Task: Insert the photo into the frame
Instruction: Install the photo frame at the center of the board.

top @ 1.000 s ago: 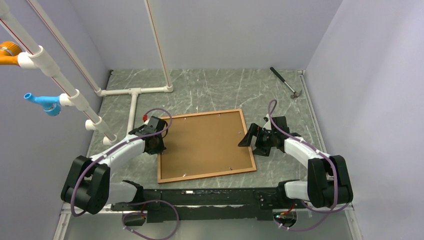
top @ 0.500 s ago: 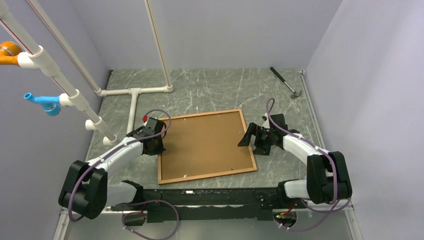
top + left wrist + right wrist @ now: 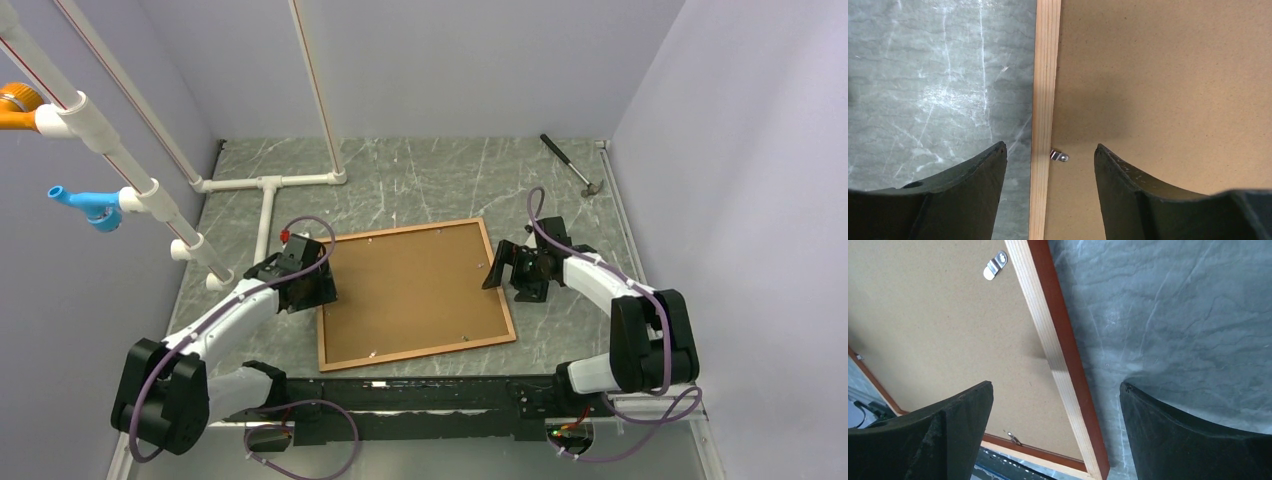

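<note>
The frame (image 3: 420, 350) lies face down in the middle of the table, with a brown backing panel (image 3: 410, 290) filling it. The photo is hidden. My left gripper (image 3: 318, 285) is open over the frame's left rail (image 3: 1047, 75); the rail and a small metal clip (image 3: 1059, 156) lie between the jaws, untouched. My right gripper (image 3: 500, 268) is wide open over the right rail (image 3: 1048, 315), one finger above the backing panel (image 3: 938, 330) and the other above the table. Another metal clip (image 3: 995, 265) sits by that rail.
A hammer (image 3: 572, 165) lies at the far right corner. White pipes (image 3: 268, 195) run along the far left of the table, with a blue fitting (image 3: 88, 205) and an orange one (image 3: 18, 105) up on the left. Walls close in on three sides.
My left gripper has gone from shut to open at the frame's left rail. My right gripper, still open, has shifted slightly toward the far side along the right rail.
</note>
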You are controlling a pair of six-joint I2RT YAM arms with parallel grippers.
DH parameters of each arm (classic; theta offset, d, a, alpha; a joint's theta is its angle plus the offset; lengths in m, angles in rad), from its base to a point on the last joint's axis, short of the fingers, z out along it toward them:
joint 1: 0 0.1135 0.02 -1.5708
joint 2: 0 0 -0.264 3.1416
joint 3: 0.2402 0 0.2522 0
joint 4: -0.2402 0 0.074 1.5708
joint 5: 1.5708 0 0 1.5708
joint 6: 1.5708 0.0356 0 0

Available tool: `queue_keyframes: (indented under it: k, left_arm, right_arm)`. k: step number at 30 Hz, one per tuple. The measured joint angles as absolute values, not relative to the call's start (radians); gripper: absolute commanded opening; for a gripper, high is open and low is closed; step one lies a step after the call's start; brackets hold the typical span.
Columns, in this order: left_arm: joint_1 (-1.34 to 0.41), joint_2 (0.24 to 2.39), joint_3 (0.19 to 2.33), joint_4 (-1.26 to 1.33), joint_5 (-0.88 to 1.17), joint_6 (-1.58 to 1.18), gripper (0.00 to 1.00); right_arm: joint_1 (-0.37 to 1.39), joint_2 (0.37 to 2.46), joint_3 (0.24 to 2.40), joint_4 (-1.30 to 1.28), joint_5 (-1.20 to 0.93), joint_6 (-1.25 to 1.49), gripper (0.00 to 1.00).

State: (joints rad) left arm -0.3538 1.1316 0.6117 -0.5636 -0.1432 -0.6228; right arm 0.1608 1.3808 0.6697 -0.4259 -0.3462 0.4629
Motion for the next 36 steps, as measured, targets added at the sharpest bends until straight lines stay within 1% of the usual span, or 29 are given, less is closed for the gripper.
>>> queue_keyframes:
  k: [7, 20, 24, 29, 36]
  left_arm:
    - [-0.353, 1.196, 0.607, -0.551, -0.123, -0.623, 0.66]
    - [-0.353, 1.219, 0.585, -0.523, -0.102, -0.622, 0.66]
    - [-0.353, 1.219, 0.583, -0.520, -0.101, -0.622, 0.66]
    - [-0.353, 1.220, 0.583, -0.518, -0.101, -0.622, 0.65]
    - [-0.353, 1.222, 0.583, -0.517, -0.101, -0.622, 0.65]
  right_arm:
    - [0.167, 1.435, 0.731, -0.445, -0.277, 0.438, 0.99]
    - [0.277, 1.620, 0.918, -0.464, -0.166, 0.439, 0.96]
    - [0.288, 1.674, 0.976, -0.467, -0.144, 0.445, 0.91]
    - [0.297, 1.722, 1.026, -0.470, -0.093, 0.455, 0.78]
    - [0.327, 1.754, 1.058, -0.474, -0.025, 0.463, 0.73]
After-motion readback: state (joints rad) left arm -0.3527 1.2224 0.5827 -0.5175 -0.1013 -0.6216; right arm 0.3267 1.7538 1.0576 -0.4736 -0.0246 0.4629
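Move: The right-side metal clip on the frame's backing board lies about 8 cm ahead of my right hand, 5 cm to its left and 4 cm below. The frame's near right corner is some 16 cm back from this hand and 3 cm to its right, and the near-edge clip about 15 cm back and 13 cm left. My left hand is already directly over the left-side clip, about 3 cm above it, with the near left corner roughly 19 cm back and 2 cm left. I run my right hand forward about 9 cm along the frame's right strip to its clip, sinking slightly, swinging the fingers some 15 degrees closer to straight down and closing them by about a quarter at the end. Meanwhile I lower my left hand 2–3 cm over the left clip, half-open fingers straddling clip and strip, then hold there. ##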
